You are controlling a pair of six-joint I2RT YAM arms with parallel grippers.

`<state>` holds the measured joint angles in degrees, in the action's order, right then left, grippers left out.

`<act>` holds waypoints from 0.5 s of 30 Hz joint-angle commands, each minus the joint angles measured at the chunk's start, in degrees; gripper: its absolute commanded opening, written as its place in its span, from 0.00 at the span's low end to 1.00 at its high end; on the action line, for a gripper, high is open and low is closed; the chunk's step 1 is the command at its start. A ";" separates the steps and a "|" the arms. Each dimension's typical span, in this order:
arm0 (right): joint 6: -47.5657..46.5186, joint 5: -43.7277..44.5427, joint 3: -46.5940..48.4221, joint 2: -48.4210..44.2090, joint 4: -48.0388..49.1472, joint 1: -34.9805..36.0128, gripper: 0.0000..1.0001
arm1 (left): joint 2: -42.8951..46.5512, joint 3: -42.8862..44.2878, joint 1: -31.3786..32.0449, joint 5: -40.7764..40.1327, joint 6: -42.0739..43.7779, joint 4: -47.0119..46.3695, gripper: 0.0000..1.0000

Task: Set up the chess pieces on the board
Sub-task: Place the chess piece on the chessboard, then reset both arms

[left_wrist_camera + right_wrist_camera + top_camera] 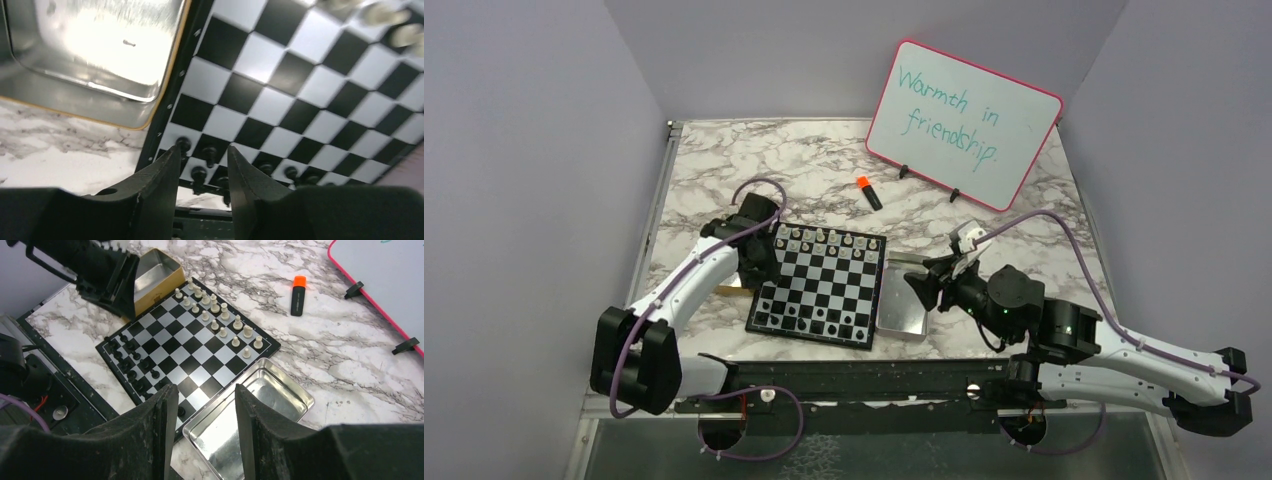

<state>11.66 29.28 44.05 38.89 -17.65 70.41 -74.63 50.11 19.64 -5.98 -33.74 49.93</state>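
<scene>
The board [821,287] lies mid-table. Pale chess pieces [824,240] stand in two rows along its far edge, and black pieces [809,325] line its near edge. My left gripper [759,272] hovers over the board's left edge. In the left wrist view it [204,148] is open with nothing between its fingers, and black pieces [210,152] stand just beyond the tips. My right gripper [924,285] hangs open above the silver tray [904,312] to the right of the board. In the right wrist view it [205,390] is open and holds nothing.
A gold tray [95,45] sits against the board's left side, under the left arm. An orange-capped marker [869,192] lies behind the board. A pink-framed whiteboard [964,120] stands at the back right. The silver tray [280,385] touches the board's right edge.
</scene>
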 commanded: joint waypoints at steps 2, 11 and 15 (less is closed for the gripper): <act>6.19 -1.02 -0.69 1.02 -1.16 -0.01 0.56 | 3.98 9.04 0.31 6.84 0.55 -4.21 0.41; 17.79 1.81 4.24 3.86 -6.01 -0.01 1.00 | 9.11 14.61 0.31 18.24 4.40 -12.85 0.94; 23.57 6.86 6.54 5.56 -8.86 -0.01 1.00 | 13.19 12.46 0.31 22.50 4.67 -17.91 0.99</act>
<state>27.51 30.11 46.78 43.42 -23.35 70.41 -65.69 63.51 19.64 9.23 -30.57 38.96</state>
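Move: Nothing is held. The black pawn just set down, on the board's leftmost file, lies about 2 cm back, 1 cm left and 4 cm below the left hand; the next black pawn is 3 cm to the right of it. The gold-rimmed tray's middle is some 6 cm ahead and 7 cm left of the left hand, the nearest white corner piece about 12 cm ahead and 3 cm right. From the right hand, the placed pawn lies roughly 29 cm left, 2 cm ahead and 24 cm below. Already clear of the pawn, the left hand climbs quickly about 15 cm away from the black pieces while carrying on some 7 cm forward and 7 cm right, high over the board; its fingers swing up forward and to the right by around 35 degrees and spread fully near the end. The right hand sinks a couple of centimetres, noses down slightly and opens wide. Neither touches anything. ##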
